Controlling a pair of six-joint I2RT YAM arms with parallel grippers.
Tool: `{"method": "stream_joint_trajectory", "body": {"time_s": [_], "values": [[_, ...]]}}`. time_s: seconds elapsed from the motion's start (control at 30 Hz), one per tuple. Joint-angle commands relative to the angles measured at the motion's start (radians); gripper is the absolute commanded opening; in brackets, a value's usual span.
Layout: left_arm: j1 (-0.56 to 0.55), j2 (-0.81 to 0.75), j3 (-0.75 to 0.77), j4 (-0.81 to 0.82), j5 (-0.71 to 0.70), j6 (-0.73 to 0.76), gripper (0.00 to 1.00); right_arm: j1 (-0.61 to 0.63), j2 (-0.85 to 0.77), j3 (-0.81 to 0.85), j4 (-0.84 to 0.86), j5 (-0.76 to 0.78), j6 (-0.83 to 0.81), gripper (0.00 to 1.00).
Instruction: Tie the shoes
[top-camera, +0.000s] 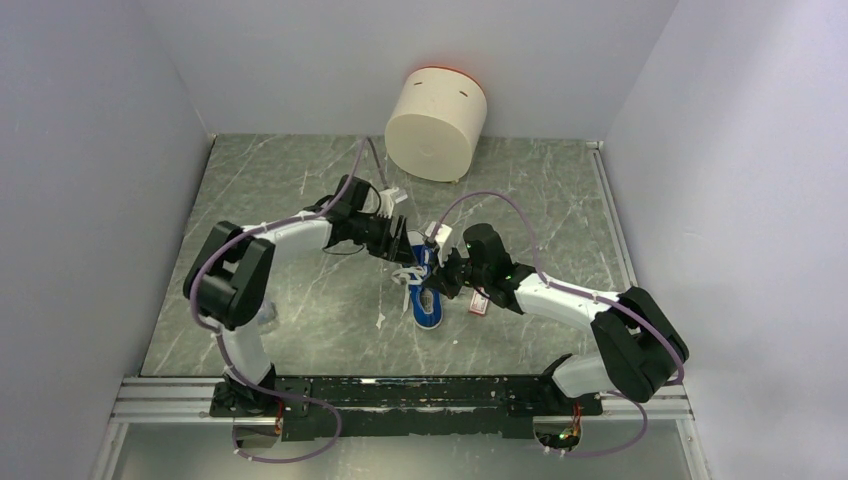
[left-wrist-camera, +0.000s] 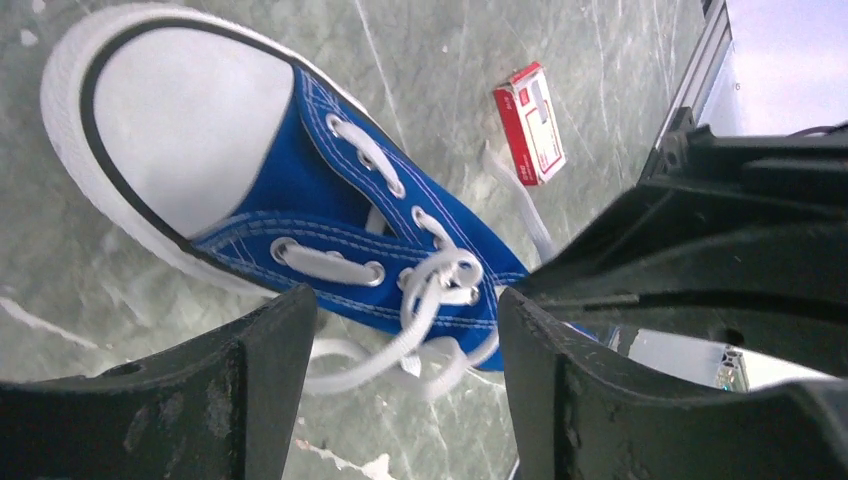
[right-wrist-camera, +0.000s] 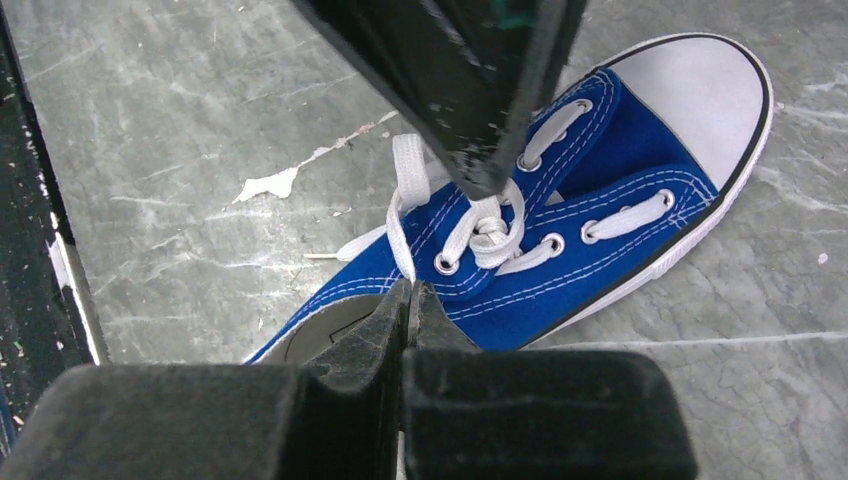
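The shoe (top-camera: 428, 303) is a small blue canvas sneaker with a white toe cap (left-wrist-camera: 170, 130), lying on the marbled table between both arms. Its white laces (right-wrist-camera: 487, 232) are crossed in a loose knot over the upper eyelets. My left gripper (left-wrist-camera: 405, 345) hangs open just above that knot. A loose lace (left-wrist-camera: 380, 368) lies between its fingers (left-wrist-camera: 250, 385), untouched by them. My right gripper (right-wrist-camera: 412, 292) is shut beside the shoe's opening, with the end of a white lace strand (right-wrist-camera: 402, 215) pinched at its tips. The left gripper (right-wrist-camera: 470, 90) shows as a black block above the knot.
A small red-and-white packet (left-wrist-camera: 530, 122) lies on the table right of the shoe's heel, under the right arm. A cream cylinder (top-camera: 437, 122) stands at the back wall. Grey walls close in both sides, and a metal rail (top-camera: 400, 395) runs along the near edge.
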Motion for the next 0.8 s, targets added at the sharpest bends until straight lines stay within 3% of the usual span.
{"method": "stream_joint_trajectory", "body": {"time_s": [0.0,0.43,0.77], "values": [[0.004,0.071,0.075,0.005,0.068,0.031,0.69,0.002,-0.004,0.016,0.036,-0.021,0.016,0.0],[-0.007,0.076,-0.008,0.095,0.187,-0.01,0.43,0.003,-0.009,-0.005,0.079,0.028,0.075,0.0],[-0.007,0.044,-0.058,0.121,0.221,-0.034,0.36,0.0,0.046,0.027,0.095,0.089,0.099,0.0]]}}
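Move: The loose lace loop I want lies about 3 cm back from my left hand's open fingers and 3 cm below them, barely 1 cm to the right. The knot sits some 3 cm right, 2 cm back and 3 cm down, and the shoe's middle about 4 cm right, 4 cm back and 5 cm down. From my right hand, whose shut fingers hold a lace strand over the shoe, the loop is roughly 2 cm ahead, 4 cm left and 2 cm lower. My left hand first dips about 2 cm towards the lace beside the knot, then draws back some 3 cm along the shoe towards its heel. It rolls roughly 10 degrees while the fingers close about halfway, bringing the tips in around the lace loop. My right fingers stay shut on their strand and ease forward a centimetre or so late on. ##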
